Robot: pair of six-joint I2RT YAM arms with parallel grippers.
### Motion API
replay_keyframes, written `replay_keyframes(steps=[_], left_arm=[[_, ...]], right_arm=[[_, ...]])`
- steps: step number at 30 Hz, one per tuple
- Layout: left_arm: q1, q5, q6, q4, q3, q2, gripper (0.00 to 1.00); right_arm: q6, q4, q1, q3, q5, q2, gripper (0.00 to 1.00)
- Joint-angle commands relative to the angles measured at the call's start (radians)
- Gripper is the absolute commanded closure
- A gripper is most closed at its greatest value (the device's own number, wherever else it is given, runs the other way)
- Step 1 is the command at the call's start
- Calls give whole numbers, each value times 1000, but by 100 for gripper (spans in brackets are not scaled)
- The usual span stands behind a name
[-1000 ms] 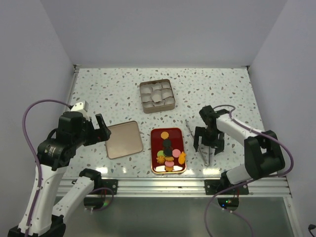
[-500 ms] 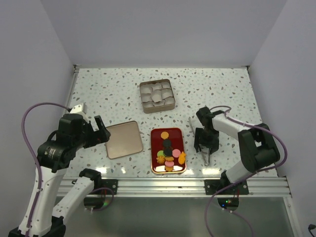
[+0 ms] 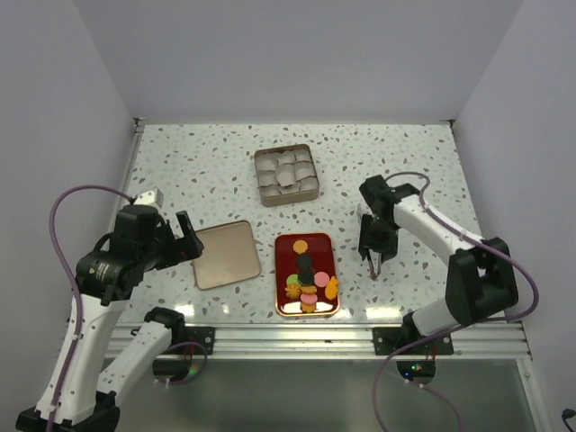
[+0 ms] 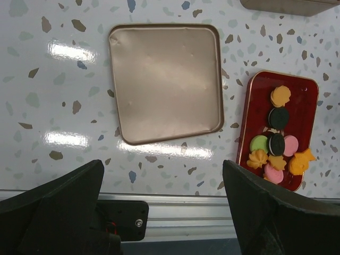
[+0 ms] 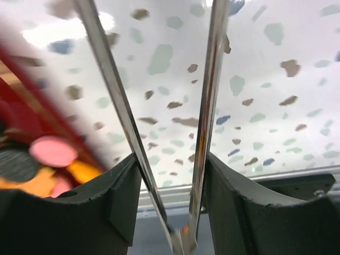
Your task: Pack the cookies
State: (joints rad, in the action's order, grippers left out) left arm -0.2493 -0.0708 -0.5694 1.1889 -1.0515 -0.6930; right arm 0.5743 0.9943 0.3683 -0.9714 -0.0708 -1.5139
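The cookies (image 3: 306, 274) lie in a heap on the red tray (image 3: 322, 247) near the front edge; the left wrist view shows the cookies (image 4: 276, 141) as orange, black, green and pink discs on that tray (image 4: 305, 106). My right gripper (image 3: 372, 245) is just right of the tray, shut on the metal tongs (image 3: 373, 263). In the right wrist view both fingers of that gripper (image 5: 172, 196) press on the two tong arms (image 5: 210, 106), and blurred cookies (image 5: 50, 151) show at the left. My left gripper (image 3: 187, 237) hovers open and holds nothing (image 4: 164, 212).
A square metal tin (image 3: 286, 175) with paper-lined compartments stands behind the tray. Its flat lid (image 3: 227, 255) lies left of the tray, below my left gripper (image 4: 164, 82). The aluminium rail (image 4: 212, 212) runs along the front edge.
My right gripper has closed on the tongs and moved them up and slightly toward the back of the table. The left arm has barely shifted.
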Motion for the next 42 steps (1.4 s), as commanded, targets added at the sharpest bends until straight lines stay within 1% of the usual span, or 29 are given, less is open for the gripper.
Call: replay_keyframes(steps=[1, 3, 4, 5, 7, 10, 14, 19, 21, 24, 29, 32, 35, 38, 41, 42], left_arm=[[-5, 19, -15, -52, -35, -25, 1], [-5, 26, -11, -67, -38, -36, 1], [-5, 32, -6, -72, -38, -42, 1], [-5, 37, -4, -78, -38, -46, 1], [-5, 46, 2, -94, -39, -60, 1], [-5, 58, 12, -115, -42, -79, 1], [-5, 63, 32, -129, -25, -76, 1], [-11, 88, 78, -126, -27, -74, 1], [-22, 74, 78, -127, -34, -74, 1], [-25, 75, 66, -140, -28, -59, 0], [-27, 121, 48, -167, 22, -43, 1], [-33, 126, 45, -167, 34, -34, 1], [-39, 144, 39, -164, 33, -39, 1], [-62, 158, 42, -166, 5, -60, 1], [-102, 137, 54, -166, -44, -98, 0], [-114, 126, 57, -166, -74, -109, 0]], right_arm=[[13, 165, 1, -224, -40, 110, 49], [6, 248, 1, -306, -21, 118, 49], [2, 277, 1, -385, -15, 121, 48], [1, 323, 1, -423, -8, 123, 48], [1, 362, 1, -513, 11, 132, 48], [21, 409, 1, -565, 31, 158, 47], [55, 460, 1, -570, 57, 193, 48], [93, 504, 3, -599, 46, 265, 48], [101, 504, 3, -592, 95, 303, 49], [117, 485, 11, -586, 196, 359, 52], [121, 497, 43, -586, 258, 425, 53], [133, 509, 95, -589, 249, 423, 53], [173, 509, 190, -604, 197, 379, 54], [231, 538, 346, -664, 96, 304, 54], [294, 569, 428, -720, 11, 227, 53], [309, 569, 479, -730, -6, 207, 53]])
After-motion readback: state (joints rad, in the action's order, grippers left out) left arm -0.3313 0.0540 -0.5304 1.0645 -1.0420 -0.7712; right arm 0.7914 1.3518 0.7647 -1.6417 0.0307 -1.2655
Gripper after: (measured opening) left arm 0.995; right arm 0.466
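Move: The tongs are already pinched in my right hand, low over the table. The red tray of cookies I take them to lies about 17 cm to the left and 5 cm back, some 4 cm lower. The grey box stands roughly 22 cm left and 20 cm farther out; the tan tray is about 36 cm left, almost level. From my empty left hand the red tray is some 24 cm to the right and 22 cm below, level in reach. I carry the tongs steeply up by about 24 cm, first slanting forward, then drawing back as I rise, and finally swing left some 10 cm, high up, to come over the near side of the red tray. My right wrist tips the fingers forward and leftward, about 25 degrees each way, and my grip stays. My open left hand eases some 4 cm right and a little forward, turning slightly clockwise. ##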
